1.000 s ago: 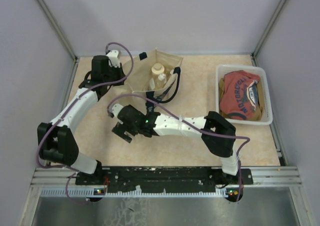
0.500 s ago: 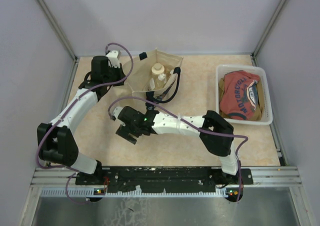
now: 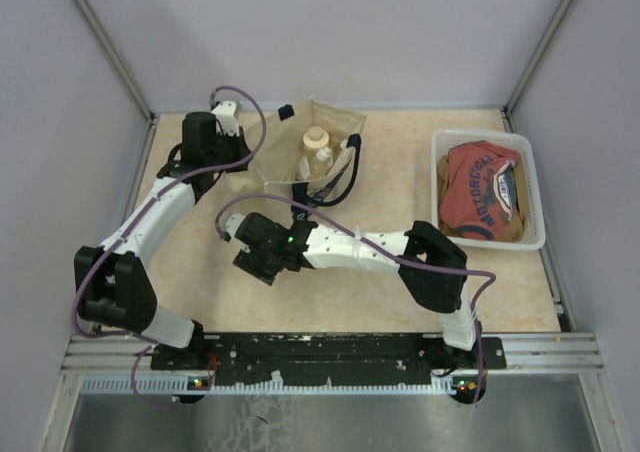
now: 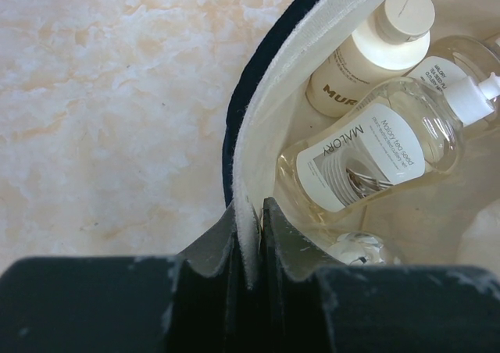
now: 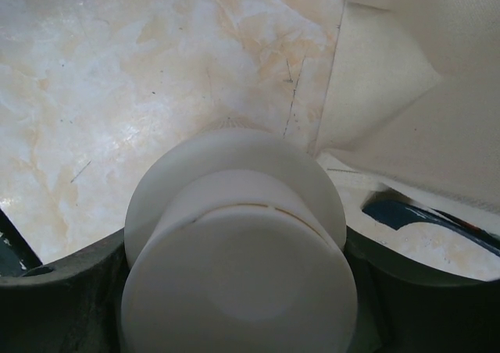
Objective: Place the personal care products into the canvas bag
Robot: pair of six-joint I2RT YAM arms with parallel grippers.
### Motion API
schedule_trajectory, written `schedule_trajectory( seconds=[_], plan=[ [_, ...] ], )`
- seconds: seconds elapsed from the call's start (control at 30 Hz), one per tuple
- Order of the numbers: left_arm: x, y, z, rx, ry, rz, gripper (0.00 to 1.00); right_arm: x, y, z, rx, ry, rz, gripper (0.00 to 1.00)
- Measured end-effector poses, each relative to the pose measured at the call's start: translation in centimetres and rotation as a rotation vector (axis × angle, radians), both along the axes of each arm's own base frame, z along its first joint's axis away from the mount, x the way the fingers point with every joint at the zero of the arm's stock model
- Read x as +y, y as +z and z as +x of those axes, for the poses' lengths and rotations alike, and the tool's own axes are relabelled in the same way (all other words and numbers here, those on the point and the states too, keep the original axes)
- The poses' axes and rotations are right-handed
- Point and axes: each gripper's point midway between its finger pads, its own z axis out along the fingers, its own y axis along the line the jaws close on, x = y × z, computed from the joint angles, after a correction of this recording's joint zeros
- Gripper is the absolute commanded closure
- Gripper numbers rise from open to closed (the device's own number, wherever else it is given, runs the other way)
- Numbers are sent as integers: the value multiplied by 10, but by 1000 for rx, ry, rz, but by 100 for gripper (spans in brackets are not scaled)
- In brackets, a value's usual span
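Note:
The canvas bag (image 3: 335,124) stands open at the back of the table, with personal care products inside. A cream bottle (image 4: 367,48) and a clear amber-liquid bottle (image 4: 375,146) lie in it. My left gripper (image 4: 248,212) is shut on the bag's left rim (image 4: 246,134), holding the mouth open. In front of the bag, my right gripper (image 5: 234,290) is shut on a squat cream jar (image 5: 234,236) that stands on the table. The bag's cloth (image 5: 406,95) lies just to the jar's right. In the top view the right gripper (image 3: 258,264) hides the jar.
A white plastic tub (image 3: 440,142) with a red shirt (image 3: 485,187) stands at the right. A navy strap (image 5: 422,220) of the bag lies on the table beside the right gripper. Grey walls close the table on three sides.
The right gripper's jaws have closed in from wide open onto the cream jar. The left arm has kept its hold on the bag rim.

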Motion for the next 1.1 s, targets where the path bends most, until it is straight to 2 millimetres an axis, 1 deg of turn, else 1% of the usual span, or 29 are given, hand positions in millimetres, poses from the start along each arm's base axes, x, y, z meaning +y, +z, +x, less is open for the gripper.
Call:
schedule_trajectory(
  seconds=[0.07,0.1,0.13,0.27,0.37,0.43,0.63,0.7,0.77,0.8,0.87,0.93,1.1],
  plan=[
    [0,0,0,0,0,0,100,0,0,0,-1,-1,-1,14],
    [0,0,0,0,-1,0,100,0,0,0,1,-2,0,3],
    [0,0,0,-1,-1,-1,100,-1,0,0,-1,-6,-2,1],
    [0,0,0,-1,-2,-1,100,-14,-4,1,-4,-18,-58,1],
    [-1,0,0,-1,-3,-3,100,-25,-1,0,14,-20,-112,1],
    [-1,0,0,-1,-4,-3,100,-30,9,4,19,-25,-129,1],
    [-1,0,0,-1,-5,-3,100,-30,53,13,25,-3,-129,1],
    [-1,0,0,-1,-5,-3,100,-27,67,17,21,12,-132,1],
    [-1,0,0,-1,-6,-3,100,-24,72,19,27,29,-138,1],
    [-1,0,0,-1,-6,-3,100,-23,72,19,33,36,-144,1],
    [-1,0,0,-1,-6,-3,100,-23,65,15,57,57,-163,1],
    [-1,0,0,-1,-6,-2,100,-27,55,10,92,72,-198,1],
    [-1,0,0,-1,-6,-2,100,-33,44,2,136,99,-241,1]
  ],
)
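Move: The last white bottle stands between the right hand's fingers, already gripped, its middle level with the hand point in plan and some 2 cm below it. The canvas bag's middle lies about 18 cm farther out and 10 cm to the right, roughly level in height; its dark strap hangs nearer, some 11 cm ahead and 8 cm right. From the left hand the bottle is about 22 cm back, 3 cm right and 14 cm lower. The right hand opens its fingers wide and lets go of the white bottle, shifting some 3 cm to its right, then climbs about 7 cm clear before sinking back roughly 3 cm, its wrist tipping some 15 degrees so the open fingers point more steeply down over the bottle. The left hand stays in place and keeps the canvas bag's rim pinched, holding the mouth open. ##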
